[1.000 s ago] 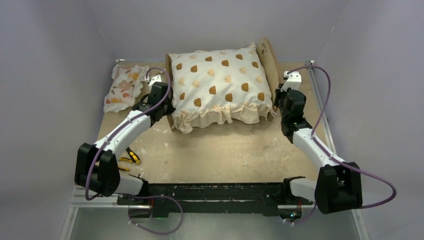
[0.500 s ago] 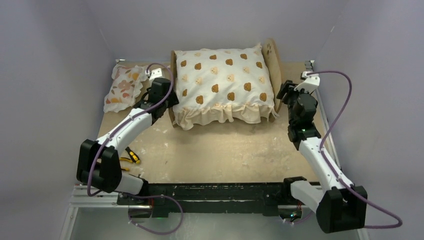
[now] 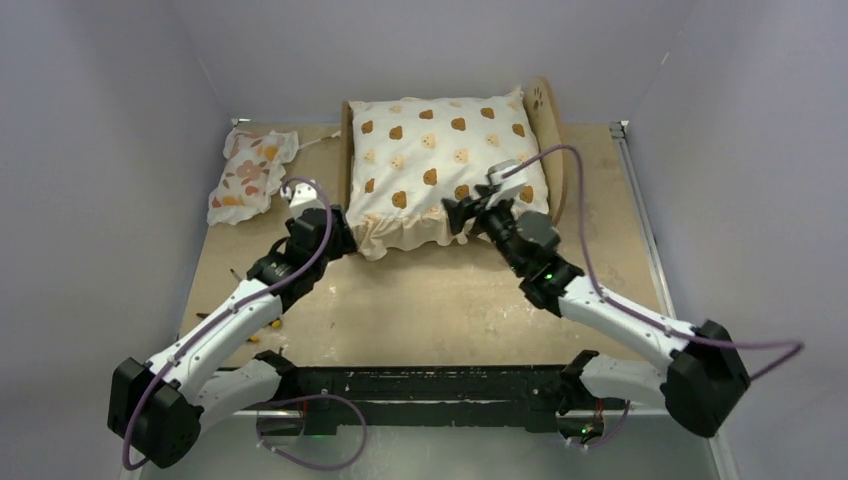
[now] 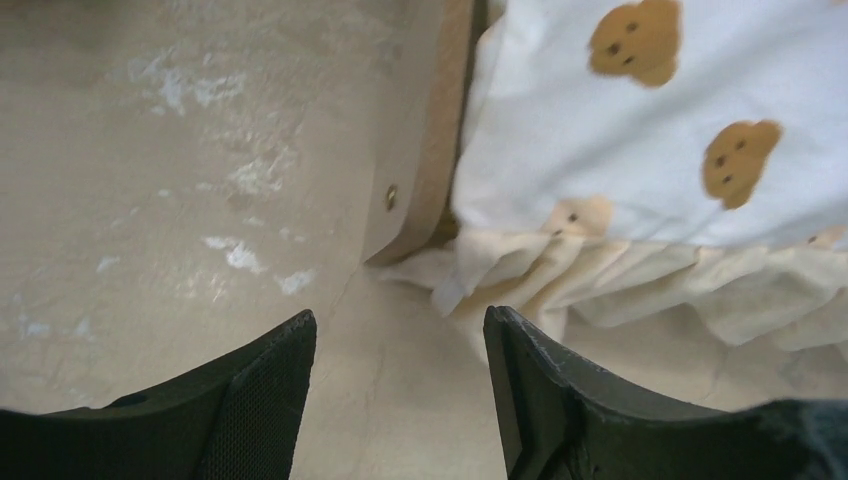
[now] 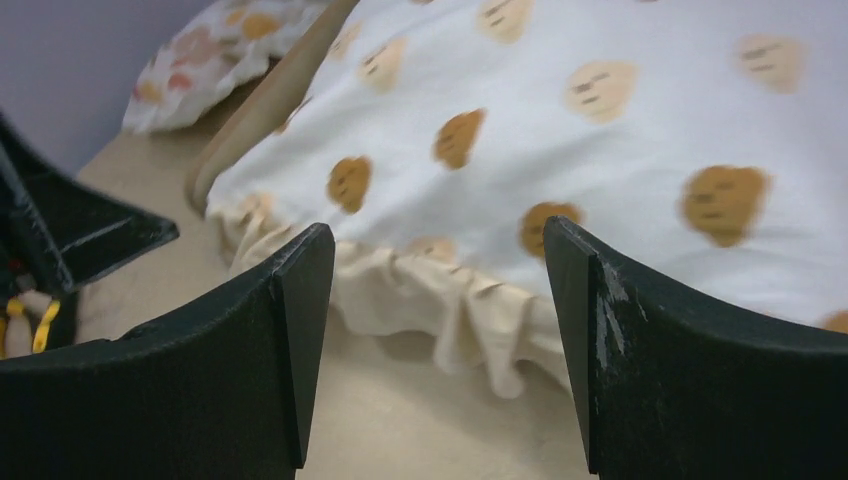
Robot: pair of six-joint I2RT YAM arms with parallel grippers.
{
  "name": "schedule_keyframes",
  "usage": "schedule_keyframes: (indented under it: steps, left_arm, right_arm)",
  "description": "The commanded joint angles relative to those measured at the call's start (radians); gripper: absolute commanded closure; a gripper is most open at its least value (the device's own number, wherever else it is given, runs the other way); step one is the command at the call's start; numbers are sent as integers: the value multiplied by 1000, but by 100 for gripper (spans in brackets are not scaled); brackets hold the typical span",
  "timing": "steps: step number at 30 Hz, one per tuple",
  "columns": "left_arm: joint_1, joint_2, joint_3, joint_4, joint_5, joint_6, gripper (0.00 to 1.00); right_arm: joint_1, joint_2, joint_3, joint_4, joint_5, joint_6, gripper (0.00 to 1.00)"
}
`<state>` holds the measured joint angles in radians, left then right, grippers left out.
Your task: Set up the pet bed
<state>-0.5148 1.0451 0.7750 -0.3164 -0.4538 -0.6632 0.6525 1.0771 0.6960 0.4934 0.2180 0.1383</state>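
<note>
The pet bed is a light-wood frame at the back centre, its paw-print headboard on the right. A cream bear-print cushion fills it, and the ruffle hangs over the front. My left gripper is open at the bed's front-left corner. In the left wrist view the gripper hangs over bare table just short of the wooden rail and the ruffle. My right gripper is open above the cushion's front edge. In the right wrist view the gripper frames the ruffle and touches nothing.
A small floral pillow lies on the table at the back left, also visible as the floral pillow in the right wrist view. A yellow-handled tool lies mostly under the left arm. Grey walls close in the table.
Both grippers opened and came off the bed's sides. The right arm swung left to the cushion's front edge. The left gripper drew back toward the front-left corner. The bed shifted slightly right.
</note>
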Motion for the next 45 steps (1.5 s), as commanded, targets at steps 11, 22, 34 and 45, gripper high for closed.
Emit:
schedule_keyframes:
  steps: [11,22,34,45]
  left_arm:
    - [-1,-238,-267,36,-103,-134,38]
    - [-1,-214,-294,65,-85,-136,38]
    - [-1,-175,-289,103,-33,-127,38]
    - [-1,-152,-269,168,41,-87,38]
  right_arm:
    - [367,532,116,287,-36,-75,34]
    - [369,745,234,353,-8,-52,37]
    - [369,791,250,297,87,-66,83]
    - [356,630,317,162,136,-119,100]
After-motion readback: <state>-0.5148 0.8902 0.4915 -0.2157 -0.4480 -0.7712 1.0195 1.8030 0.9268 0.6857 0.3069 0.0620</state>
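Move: About 21 cm to the right hand's left, some 2 cm back and 19 cm below it, is the frill near the quilt's front left corner. The bed's left panel ends at the front about 8 cm farther left than that frill and roughly level with it. The quilt's middle lies around 16 cm ahead of the right hand, 8 cm to its left and 15 cm down. From the left hand the same frill is about 7 cm to the right, 2 cm ahead and 9 cm below. Sweeping left about 20 cm and sinking nearly as far along the quilt's front edge, the open right hand swings some 20 degrees counter-clockwise with its left side dipping, then shuts, pinching the frill near the left corner, and starts lifting it a couple of centimetres. The empty left hand, still open, backs off about 4 cm, sinks 6, shifts left, and finally eases back right beside the panel's front end. ##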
